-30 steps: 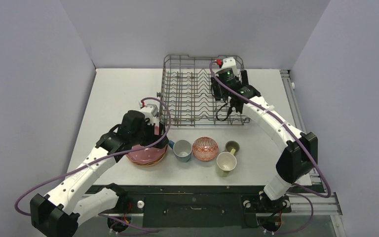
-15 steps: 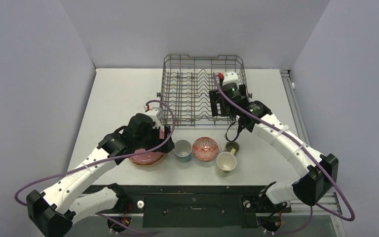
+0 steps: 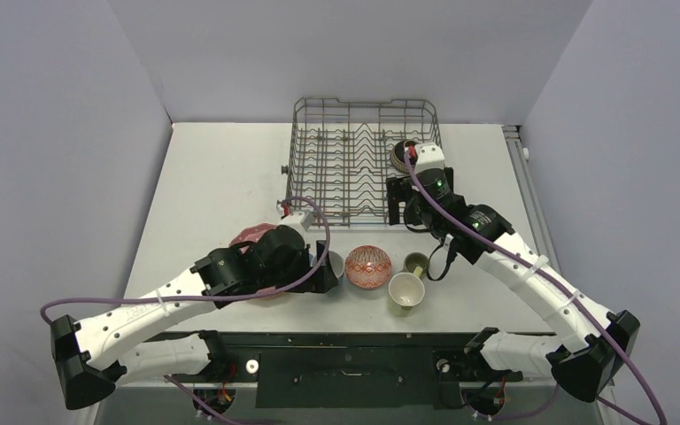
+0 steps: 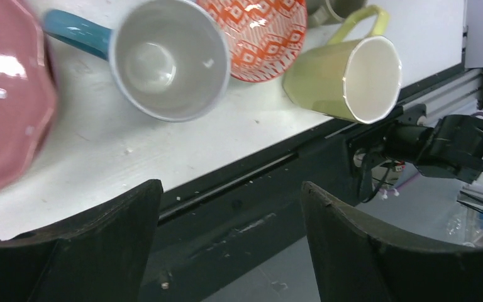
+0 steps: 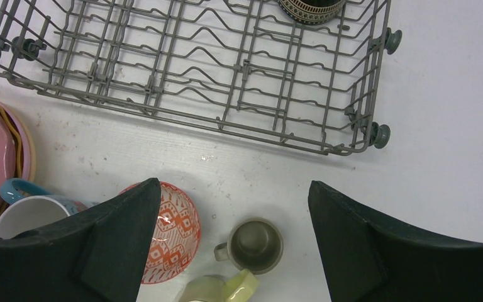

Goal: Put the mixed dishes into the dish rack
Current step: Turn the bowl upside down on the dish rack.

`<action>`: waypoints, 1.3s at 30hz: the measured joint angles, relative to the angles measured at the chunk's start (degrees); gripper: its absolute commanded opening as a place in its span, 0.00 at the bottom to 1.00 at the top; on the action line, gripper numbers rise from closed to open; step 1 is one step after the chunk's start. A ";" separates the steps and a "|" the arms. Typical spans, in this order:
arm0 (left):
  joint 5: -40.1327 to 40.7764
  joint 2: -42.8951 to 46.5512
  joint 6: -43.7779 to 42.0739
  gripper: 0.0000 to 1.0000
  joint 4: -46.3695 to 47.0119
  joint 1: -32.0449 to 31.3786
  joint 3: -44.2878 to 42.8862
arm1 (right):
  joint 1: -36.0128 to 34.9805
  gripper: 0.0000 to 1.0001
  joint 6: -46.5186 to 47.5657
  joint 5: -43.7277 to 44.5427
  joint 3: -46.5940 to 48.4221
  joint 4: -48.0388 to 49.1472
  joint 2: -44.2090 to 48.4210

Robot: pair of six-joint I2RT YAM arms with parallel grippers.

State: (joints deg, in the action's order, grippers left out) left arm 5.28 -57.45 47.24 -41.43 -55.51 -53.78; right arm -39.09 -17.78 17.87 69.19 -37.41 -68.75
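Note:
The grey wire dish rack [image 3: 354,168] [image 5: 182,69] stands at the back of the table, with a dark-brown patterned bowl [image 3: 400,156] [image 5: 308,7] in its far right corner. Near the front edge sit the pink dotted plate on its stack [image 3: 250,237] [image 4: 3,94], a light-blue mug [image 4: 163,60] [image 5: 22,211], a red patterned bowl [image 3: 368,266] [image 4: 258,31], a small olive mug [image 3: 417,263] [image 5: 256,245] and a pale-yellow mug standing upright. My left gripper [image 3: 323,268] [image 4: 231,184] hangs open and empty over the table's front edge by the blue mug. My right gripper [image 3: 412,211] [image 5: 233,184] is open and empty above the olive mug, just in front of the rack.
The black front rail [image 4: 245,189] runs just below the table edge under my left gripper. Grey walls close in the left, back and right sides. The dishes stand close together, the mugs and the bowl almost touching.
My right gripper drew back from the rack's far corner toward the front, uncovering the dark-brown bowl there. My left gripper swung right from above the pink plates to the blue mug.

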 measured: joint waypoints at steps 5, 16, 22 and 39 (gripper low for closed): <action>3.58 -2.82 8.02 0.73 0.72 -6.97 -0.98 | 0.00 0.82 -0.74 0.00 -3.02 -0.04 3.58; 9.79 -7.06 22.60 0.61 4.44 -12.44 -0.79 | 0.00 0.82 -1.84 0.28 -6.58 -0.24 10.12; 11.41 -11.50 28.15 0.56 6.60 -13.68 -0.66 | 0.00 0.82 -2.75 0.31 -8.20 0.04 13.40; 13.09 -25.44 33.46 0.44 11.63 -15.72 -2.19 | 0.00 0.82 -5.18 -0.42 -11.13 -0.02 18.29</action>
State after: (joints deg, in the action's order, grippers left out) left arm 18.37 -82.89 80.71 -29.80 -71.22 -55.96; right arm -39.09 -22.96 17.45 58.06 -37.43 -50.46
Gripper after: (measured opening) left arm 0.453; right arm 0.822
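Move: The red patterned bowl, which the empty left hand is heading for, lies some 9 cm ahead of it, 11 cm to its right and about 13 cm lower. The blue mug stands about 7 cm straight ahead of that hand, the green mug level with it but 20 cm right, and the small grey cup 10 cm ahead and 24 cm right. From the right hand the red bowl lies roughly 4 cm back, 9 cm left and 19 cm below. The left hand travels about 10 cm to its right, at first also drawing back a little and then sinking some 8 cm, passing the near side of the blue mug towards the near rim of the red patterned bowl, while its fingers close from wide to about half open and the hand swings counter-clockwise and tips down, roughly 20 degrees in all. The empty right hand, already clear of the upturned bowl on the rack, goes on backing away from it, about 5 cm back and 3 cm to its right, rolling slightly with its fingers staying open. ##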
